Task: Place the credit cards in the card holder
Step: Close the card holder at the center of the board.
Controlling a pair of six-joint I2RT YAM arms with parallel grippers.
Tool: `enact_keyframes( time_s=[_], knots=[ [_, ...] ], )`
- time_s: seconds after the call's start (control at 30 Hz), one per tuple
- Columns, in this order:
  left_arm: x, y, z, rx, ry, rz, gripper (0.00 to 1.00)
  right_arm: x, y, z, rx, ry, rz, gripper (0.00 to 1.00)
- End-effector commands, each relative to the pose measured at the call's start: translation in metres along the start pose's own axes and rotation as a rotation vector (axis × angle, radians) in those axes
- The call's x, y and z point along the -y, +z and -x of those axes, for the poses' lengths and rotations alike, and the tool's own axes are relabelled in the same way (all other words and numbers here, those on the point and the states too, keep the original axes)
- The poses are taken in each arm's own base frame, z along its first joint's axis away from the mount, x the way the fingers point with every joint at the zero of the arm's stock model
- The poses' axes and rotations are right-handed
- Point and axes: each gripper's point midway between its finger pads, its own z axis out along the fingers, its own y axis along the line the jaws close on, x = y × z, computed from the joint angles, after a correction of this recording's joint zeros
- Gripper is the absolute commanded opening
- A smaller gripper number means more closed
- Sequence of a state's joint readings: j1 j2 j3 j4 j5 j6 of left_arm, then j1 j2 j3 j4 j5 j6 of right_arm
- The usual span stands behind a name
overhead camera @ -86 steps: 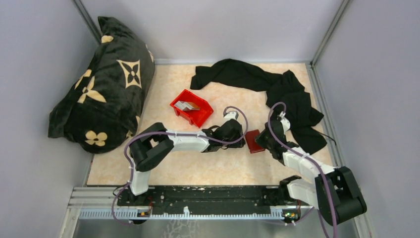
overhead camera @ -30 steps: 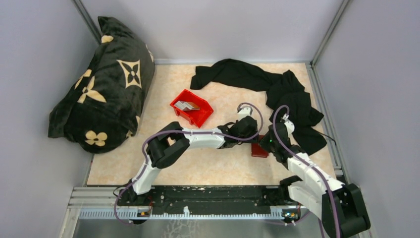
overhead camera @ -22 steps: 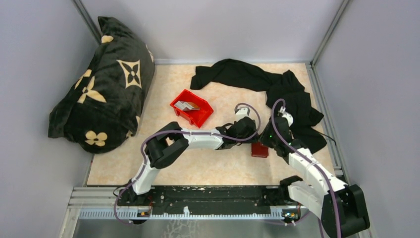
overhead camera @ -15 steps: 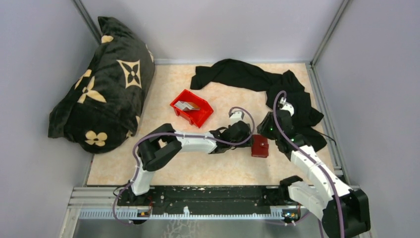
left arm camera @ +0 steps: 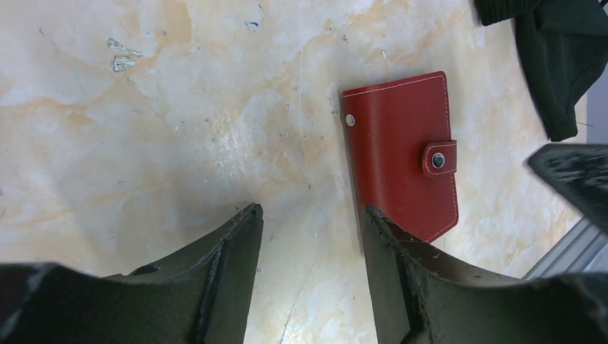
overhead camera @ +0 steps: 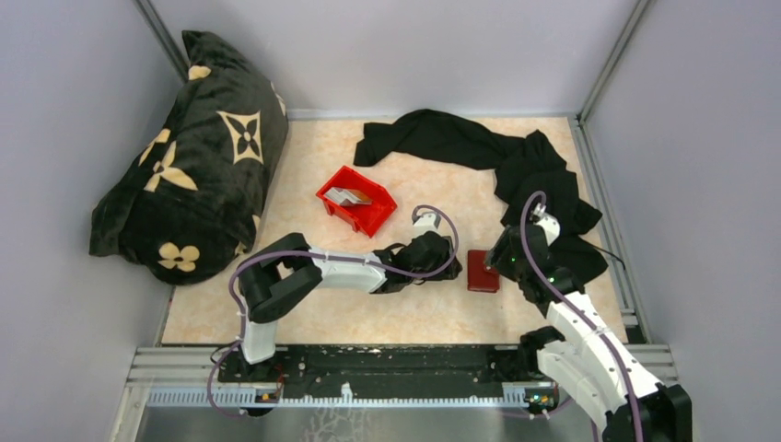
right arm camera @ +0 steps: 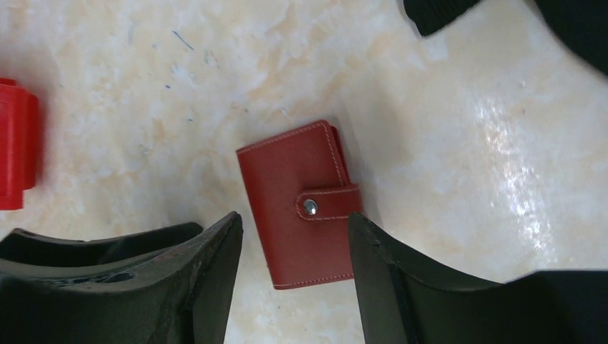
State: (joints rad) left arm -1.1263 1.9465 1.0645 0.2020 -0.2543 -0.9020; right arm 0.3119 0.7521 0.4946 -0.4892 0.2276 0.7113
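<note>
The card holder (overhead camera: 483, 270) is a dark red wallet lying flat on the table, folded, its strap snapped down. It appears in the left wrist view (left arm camera: 405, 154) and the right wrist view (right arm camera: 301, 204). My left gripper (overhead camera: 449, 261) stands open and empty just left of it, its fingertips (left arm camera: 247, 222) over bare table. My right gripper (right arm camera: 294, 216) is open right over the holder's near end and touches nothing; from above it (overhead camera: 502, 259) sits at the holder's right edge. Pale credit cards (overhead camera: 348, 195) lie in the red bin.
The red plastic bin (overhead camera: 364, 219) stands left of centre behind the left arm; its corner (right arm camera: 14, 143) shows in the right wrist view. Black cloth (overhead camera: 516, 166) is heaped at the back right, close to the right arm. A black patterned pillow (overhead camera: 193, 157) fills the left side.
Both grippers have drawn away from the card holder, the left one pulling back leftward. The right gripper has opened wide. The holder now lies free on the table.
</note>
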Motion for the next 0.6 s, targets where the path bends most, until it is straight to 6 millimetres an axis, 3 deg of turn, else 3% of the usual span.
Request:
enact_keyframes(
  time_s=[0.0, 0.57],
  knots=[
    [-0.079, -0.004, -0.075, -0.246, 0.106, 0.202, 0.62, 0.009, 0.007, -0.019, -0.034, 0.093, -0.026, 0.57],
    [-0.083, 0.005, -0.092, -0.313, 0.123, 0.204, 0.62, 0.043, 0.016, -0.038, 0.018, 0.245, -0.131, 0.55]
  ],
)
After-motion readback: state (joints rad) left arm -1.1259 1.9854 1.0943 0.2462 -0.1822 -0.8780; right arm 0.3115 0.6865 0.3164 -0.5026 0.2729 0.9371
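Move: From the right hand the closed card holder lies about 8 cm below and 2 cm to the left, some 1 cm back; the black cloth's near end is roughly 16 cm to its right, level with it and about 9 cm below. From the left hand the card holder is about 7 cm to the right, level with it and 2 cm lower; the red box stands some 23 cm left and 16 cm ahead, 1 cm lower. Right hand sinks about 6 cm and 3 back towards the card holder, turning clockwise; left hand edges right. ##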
